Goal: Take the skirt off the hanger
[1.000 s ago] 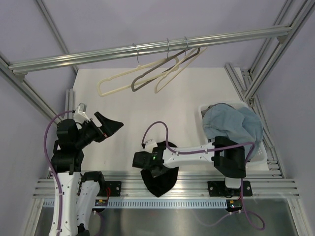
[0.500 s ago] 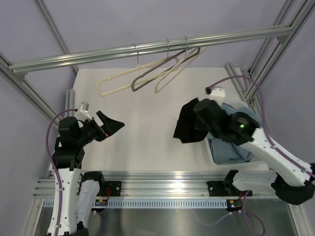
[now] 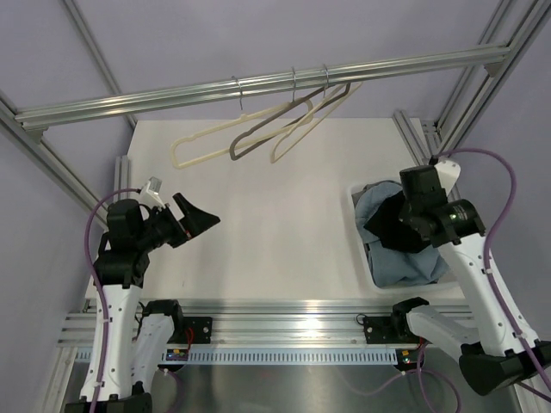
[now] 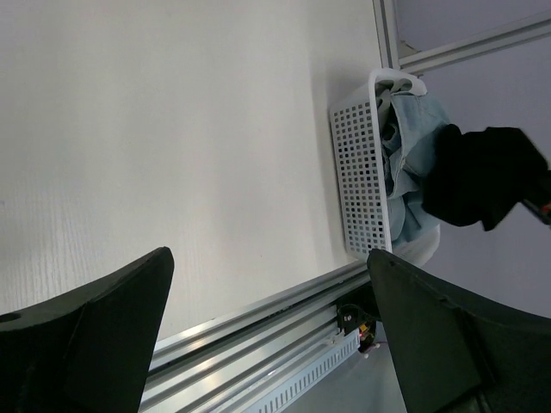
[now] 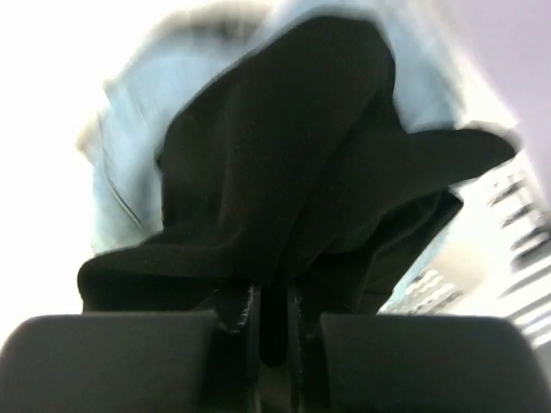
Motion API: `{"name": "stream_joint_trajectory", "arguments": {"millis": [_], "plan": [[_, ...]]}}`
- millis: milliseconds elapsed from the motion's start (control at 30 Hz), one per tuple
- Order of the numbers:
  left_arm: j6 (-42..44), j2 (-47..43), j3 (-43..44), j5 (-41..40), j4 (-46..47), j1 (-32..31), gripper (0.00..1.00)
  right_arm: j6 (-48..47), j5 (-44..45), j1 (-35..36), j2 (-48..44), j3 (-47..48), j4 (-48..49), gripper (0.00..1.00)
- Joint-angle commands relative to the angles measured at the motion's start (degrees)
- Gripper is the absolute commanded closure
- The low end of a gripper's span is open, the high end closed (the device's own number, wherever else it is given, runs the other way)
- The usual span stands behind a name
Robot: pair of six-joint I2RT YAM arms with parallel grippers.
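The grey-taupe hanger [image 3: 234, 153] hangs bare on the rail by its wire hook. No dark grey pleated skirt shows in any view. My right gripper [image 5: 274, 318] is shut on a plain black garment [image 5: 284, 155] and holds it over the white basket [image 3: 360, 194]. The garment also shows in the top view [image 3: 386, 228] and the left wrist view [image 4: 482, 172]. My left gripper [image 3: 196, 219] is open and empty above the table's left side. Its fingers [image 4: 103, 335] are spread wide apart.
Two paler cream hangers [image 3: 202, 142] [image 3: 314, 116] hang bare on the same aluminium rail [image 3: 258, 84]. Light blue jeans [image 3: 405, 262] fill the basket at the right. Frame posts stand at the right and left edges.
My right arm swung the black garment from the table's near edge up and rightward to over the basket. My left arm barely moved.
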Motion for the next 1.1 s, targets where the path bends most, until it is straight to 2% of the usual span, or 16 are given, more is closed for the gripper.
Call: {"name": "stream_joint_trajectory", "arguments": {"millis": [0,33,67,133,200,233,300,367,500,567,700,733,800,900,1067], "plan": [[1.3,-0.3,2.7,2.0,0.7,-0.5,0.01,0.7,-16.7,-2.5,-3.0,-11.0,5.8,0.82],[1.1,-0.5,2.5,2.1,0.8,-0.4,0.01,3.2,-20.4,-2.5,-5.2,-14.0,7.4,0.79],[0.8,-0.7,2.5,2.2,0.8,-0.4,0.01,4.6,-20.4,-2.3,-5.8,-17.3,10.1,0.75],[0.9,-1.3,2.4,2.4,0.5,-0.3,0.01,6.5,-17.8,-1.3,-4.4,-14.7,7.1,0.69],[1.6,-1.9,2.5,2.1,-0.5,-0.4,0.01,6.9,-14.3,-1.1,-3.3,-9.5,1.8,0.56],[1.9,-2.0,2.7,1.8,-0.9,-0.3,0.01,5.7,-10.9,-1.1,-3.2,-7.9,-0.3,0.43],[1.9,-2.2,2.5,2.0,-0.9,-0.3,0.01,4.3,-7.4,-1.2,-3.2,-4.4,-1.4,0.29],[1.3,-2.3,2.1,2.4,-0.4,-0.4,0.01,2.7,-4.5,-1.2,-2.8,-1.5,-3.6,0.01],[1.0,-2.3,2.5,3.1,0.4,-0.4,0.01,0.0,-2.5,-1.2,-2.1,3.5,-7.2,0.01],[0.5,-2.4,3.2,3.5,1.1,-0.4,0.01,-1.8,-5.4,-1.2,-3.2,6.9,-7.7,0.00],[-3.6,-2.4,3.5,4.3,5.0,-0.4,0.01,-3.9,-21.8,-1.1,-8.1,10.5,-3.6,0.00],[-6.1,-2.5,3.3,4.4,6.3,-0.5,0.01,-3.6,-29.3,-1.2,-8.9,10.6,-0.9,0.00],[-8.8,-2.9,2.1,4.3,10.6,-0.8,0.01,-1.7,-38.6,-1.2,-10.7,9.1,2.3,0.01],[-12.6,-3.4,0.9,2.3,15.0,-3.3,0.01,-0.2,-42.6,-1.2,-10.4,5.3,6.7,0.01],[-10.5,0.1,2.8,-6.0,11.7,-14.8,0.01,-1.3,-43.7,-1.2,-7.6,0.5,7.5,0.01]]}}
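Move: The right hand keeps the black skirt pinched, its cloth hanging some 9 cm below and about 2 cm back and 3 cm to the left. The white basket's middle lies nearly straight beneath, about 20 cm down and 1 cm right, with the blue denim piece heaped in it some 18 cm below the hand. Grey cloth shows at the basket's far left corner, about 12 cm ahead and 6 cm left. From the left hand, the basket is about 50 cm right and 3 cm ahead. Down towards the basket goes the right hand, quickly, about 9 cm and a little back and left, its fingers opening wide to let go of the black skirt. It then climbs to well above its starting height and swings roughly 9 cm left, turning counter-clockwise as its left side tips up, and dips slightly at the end. Late on, the open, empty left hand rises and shifts right, some 4 cm each. ##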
